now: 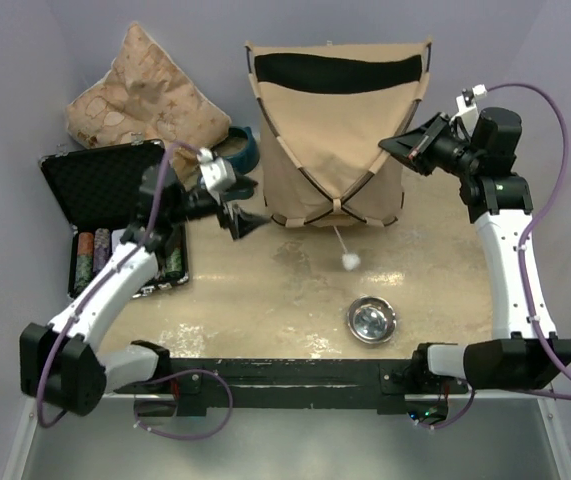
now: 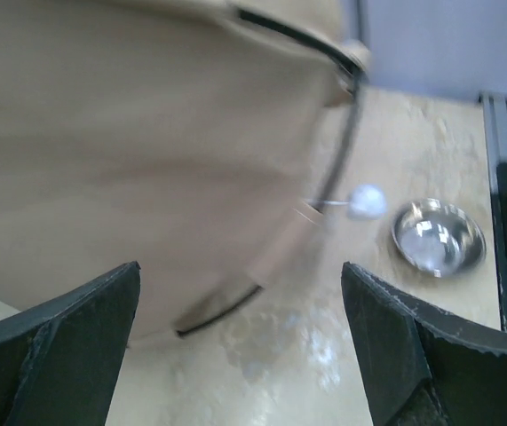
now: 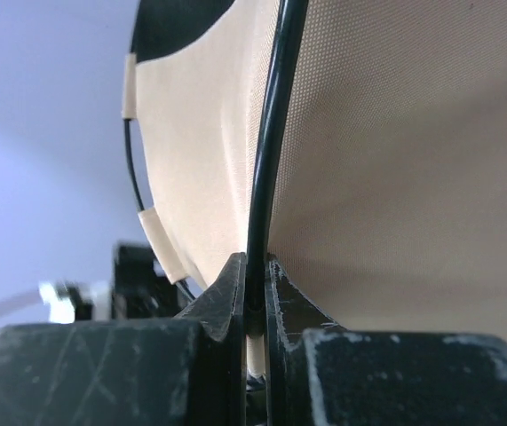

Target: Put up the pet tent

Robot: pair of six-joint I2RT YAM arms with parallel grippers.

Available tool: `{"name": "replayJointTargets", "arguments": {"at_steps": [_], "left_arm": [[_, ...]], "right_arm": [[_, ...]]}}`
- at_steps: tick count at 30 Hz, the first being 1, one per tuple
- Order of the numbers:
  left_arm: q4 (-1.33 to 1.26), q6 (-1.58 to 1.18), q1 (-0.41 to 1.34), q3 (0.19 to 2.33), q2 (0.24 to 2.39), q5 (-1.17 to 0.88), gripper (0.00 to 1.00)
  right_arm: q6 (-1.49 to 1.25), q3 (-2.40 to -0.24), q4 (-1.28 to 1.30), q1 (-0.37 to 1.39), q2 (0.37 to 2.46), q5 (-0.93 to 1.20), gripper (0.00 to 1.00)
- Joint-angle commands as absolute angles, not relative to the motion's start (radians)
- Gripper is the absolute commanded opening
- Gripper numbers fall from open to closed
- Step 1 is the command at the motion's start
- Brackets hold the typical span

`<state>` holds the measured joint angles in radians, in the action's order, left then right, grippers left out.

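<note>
The pet tent (image 1: 335, 140) lies tipped toward me at the back middle, tan fabric with a black band near its top and thin dark poles crossing at its near tip. Its white pom-pom (image 1: 350, 261) hangs on a string onto the table. My right gripper (image 1: 393, 146) is shut on a dark pole (image 3: 266, 177) at the tent's right edge. My left gripper (image 1: 246, 222) stands open just left of the tent's lower left corner (image 2: 217, 306), with nothing between its fingers. The tent's fabric (image 2: 146, 151) fills the upper left of the left wrist view.
A steel bowl (image 1: 371, 319) sits on the table in front of the tent. An open black case (image 1: 115, 215) with poker chips lies at the left. Behind it rests a tan patterned pillow (image 1: 145, 95), with a dark blue round item (image 1: 240, 148) beside the tent.
</note>
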<state>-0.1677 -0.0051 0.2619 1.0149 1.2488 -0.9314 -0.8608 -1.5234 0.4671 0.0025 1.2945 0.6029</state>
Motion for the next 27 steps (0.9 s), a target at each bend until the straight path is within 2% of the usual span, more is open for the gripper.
{"name": "replayJointTargets", "arguments": {"at_steps": [1, 4, 10, 15, 17, 19, 22, 27], "left_arm": [[-0.412, 0.244, 0.396, 0.723, 1.066, -0.738, 1.00], [-0.526, 0.308, 0.486, 0.660, 1.078, -0.600, 1.00], [-0.675, 0.472, 0.572, 0.658, 1.181, -0.506, 1.00], [-0.759, 0.587, 0.609, 0.683, 1.278, -0.517, 0.99], [-0.785, 0.642, 0.633, 0.680, 1.308, -0.506, 0.96], [-0.825, 0.702, 0.659, 0.663, 1.334, -0.480, 0.90], [-0.935, 0.785, 0.707, 0.627, 1.385, -0.372, 0.76], [-1.040, 0.819, 0.742, 0.650, 1.450, -0.224, 0.44]], "right_arm": [[-1.017, -1.445, 0.451, -0.052, 1.318, 0.667, 0.00], [-1.032, -1.439, 0.459, -0.060, 1.333, 0.669, 0.00], [-1.051, -1.422, 0.459, -0.069, 1.342, 0.689, 0.00], [-1.066, -1.399, 0.448, -0.069, 1.345, 0.699, 0.00], [-1.072, -1.397, 0.445, -0.069, 1.350, 0.699, 0.00], [-1.074, -1.400, 0.443, -0.071, 1.353, 0.698, 0.00], [-1.066, -1.413, 0.452, -0.069, 1.353, 0.692, 0.00], [-1.057, -1.425, 0.460, -0.069, 1.342, 0.683, 0.00]]}}
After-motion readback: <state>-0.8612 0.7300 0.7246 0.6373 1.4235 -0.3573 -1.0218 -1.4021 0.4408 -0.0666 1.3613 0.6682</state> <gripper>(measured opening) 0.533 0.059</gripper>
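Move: The left hand, open, has the tent's lower left pole end section about 12 cm to its right, level fore and aft and some 5 cm lower. The pole crossing lies about 18 cm right, 2 cm ahead and 5 cm below. The white pompom is roughly 22 cm right, 9 cm back and 22 cm down. From the right hand, already gripping an upper pole, that lower section is about 14 cm left, 12 cm back and 14 cm down. Dropping quickly back and down about 6 cm, the left hand then swings forward again while working steadily right, ending some 9 cm right and 8 cm lower. It rolls about 45 degrees, clockwise seen along its fingers, and half closes them around the lower pole just short of the crossing. The right hand, still pinching its pole, lowers it 6 cm and a little forward, turning slightly, then holds. ##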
